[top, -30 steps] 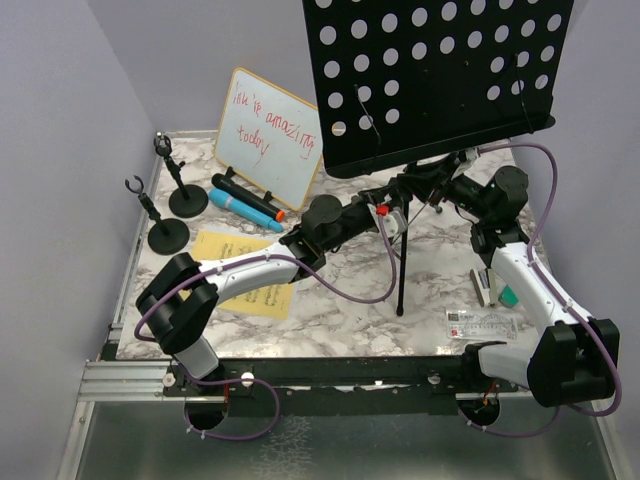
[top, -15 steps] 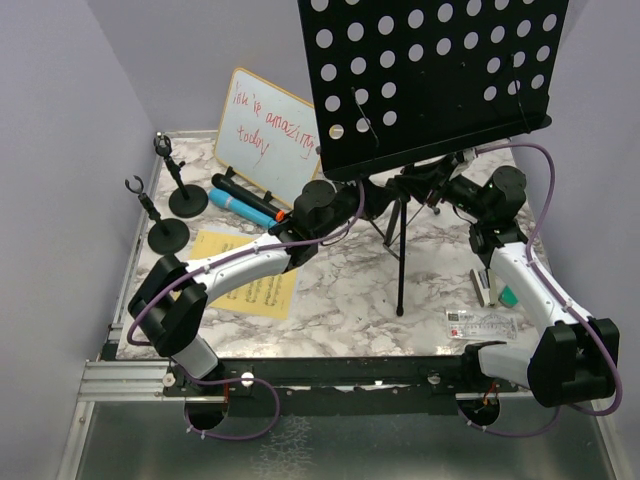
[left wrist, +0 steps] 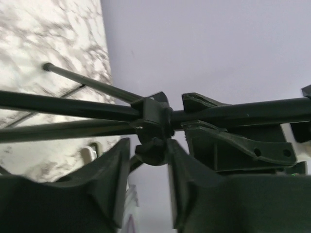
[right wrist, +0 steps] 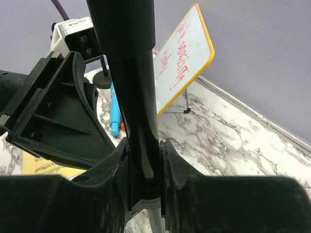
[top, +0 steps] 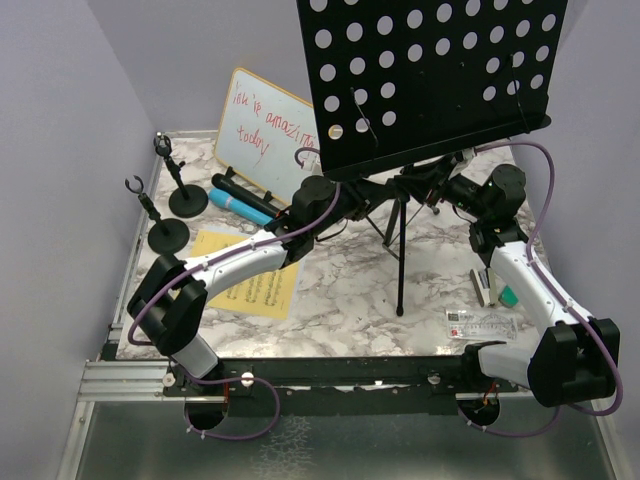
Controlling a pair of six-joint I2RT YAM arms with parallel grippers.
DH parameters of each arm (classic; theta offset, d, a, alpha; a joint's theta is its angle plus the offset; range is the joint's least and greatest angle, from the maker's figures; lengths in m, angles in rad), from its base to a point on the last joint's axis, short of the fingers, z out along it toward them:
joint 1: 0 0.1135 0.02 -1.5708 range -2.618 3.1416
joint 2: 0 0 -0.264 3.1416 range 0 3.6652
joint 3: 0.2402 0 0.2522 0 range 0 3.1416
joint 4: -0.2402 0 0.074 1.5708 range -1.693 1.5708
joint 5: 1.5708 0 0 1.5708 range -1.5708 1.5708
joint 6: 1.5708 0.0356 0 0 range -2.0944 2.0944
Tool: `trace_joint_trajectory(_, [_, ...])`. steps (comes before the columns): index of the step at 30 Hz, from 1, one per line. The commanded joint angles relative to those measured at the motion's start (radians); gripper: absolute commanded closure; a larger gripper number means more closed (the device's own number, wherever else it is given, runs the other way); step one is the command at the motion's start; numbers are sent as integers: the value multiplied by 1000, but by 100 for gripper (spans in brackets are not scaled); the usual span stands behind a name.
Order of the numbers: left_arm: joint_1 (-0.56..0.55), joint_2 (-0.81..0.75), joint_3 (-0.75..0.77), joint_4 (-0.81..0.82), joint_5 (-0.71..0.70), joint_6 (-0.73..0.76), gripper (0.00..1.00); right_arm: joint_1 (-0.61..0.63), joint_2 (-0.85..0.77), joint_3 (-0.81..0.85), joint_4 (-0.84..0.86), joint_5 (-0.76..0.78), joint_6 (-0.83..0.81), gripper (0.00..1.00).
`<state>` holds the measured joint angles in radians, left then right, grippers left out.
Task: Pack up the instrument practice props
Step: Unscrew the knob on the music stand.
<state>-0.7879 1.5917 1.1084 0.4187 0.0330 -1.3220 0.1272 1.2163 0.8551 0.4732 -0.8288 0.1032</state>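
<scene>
The tall black perforated music desk [top: 430,70] stands on its tripod at the back of the table. My right gripper [top: 440,185] [right wrist: 143,160] is shut on the stand's shiny black pole [right wrist: 133,87] just under the desk. My left gripper [top: 352,192] [left wrist: 148,155] reaches in from the left, its jaws open around a small black knob [left wrist: 151,149] at the collar where the tripod rods meet. A black microphone [top: 245,192] and a blue microphone [top: 238,207] lie at the back left. Beside them stand two mic holders [top: 187,200] [top: 167,235]. Yellow sheet music [top: 240,270] lies under my left arm.
A wood-framed whiteboard [top: 265,135] with red writing leans at the back left. A small stapler [top: 487,287] and a clear ruler [top: 480,322] lie at the front right. One tripod leg [top: 400,260] reaches down to the middle of the marble table [top: 340,300].
My left gripper has turned at the collar under the desk. The desk shifted slightly left. My right gripper has kept its grip.
</scene>
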Motion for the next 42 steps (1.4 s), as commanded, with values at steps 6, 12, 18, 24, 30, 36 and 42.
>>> trace_joint_trajectory(6, [12,-155,-40,-57,-204,451,38,3,17,-17,-163,-61,20,99])
trace_joint_trajectory(12, [8,-168,-105,55,-67,856,35,3,18,-17,-158,-65,21,99])
trace_joint_trajectory(18, [-34,-190,-239,251,60,1349,32,3,14,-20,-154,-66,18,99])
trace_joint_trajectory(24, [-52,-172,-284,423,192,1620,31,3,17,-22,-151,-68,18,99])
trace_joint_trajectory(30, [-62,-105,-215,430,211,1790,31,3,11,-22,-157,-67,15,99])
trace_joint_trajectory(36, [-80,-57,-171,429,236,1957,31,3,12,-22,-162,-65,12,99])
trace_joint_trajectory(42, [-112,-19,-146,402,197,2078,31,3,14,-22,-163,-64,13,99])
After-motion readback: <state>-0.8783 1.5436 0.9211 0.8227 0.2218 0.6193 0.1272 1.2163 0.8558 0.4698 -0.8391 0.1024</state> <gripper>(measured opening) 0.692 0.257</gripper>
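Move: Between the left fingers already sits the stand's knob, about 1 cm ahead and 1 cm right of the hand point and level with it. The black tripod collar is some 2 cm ahead and 2 cm right; the right gripper's fingers grip the post about 3 cm ahead, 3 cm right and 5 cm above. From the right hand the knob lies roughly 2 cm back, 2 cm left and 5 cm below. Opening wide around the knob, the left hand pulls off some 5 cm left and a little up, then dips and draws back before rising rightward again to stop about 3 cm back from where it started. All the while it rolls about 110 degrees clockwise, seen from behind the hand along its fingers, undoing its previous twist. The right hand stays put, keeping its grip on the post. ##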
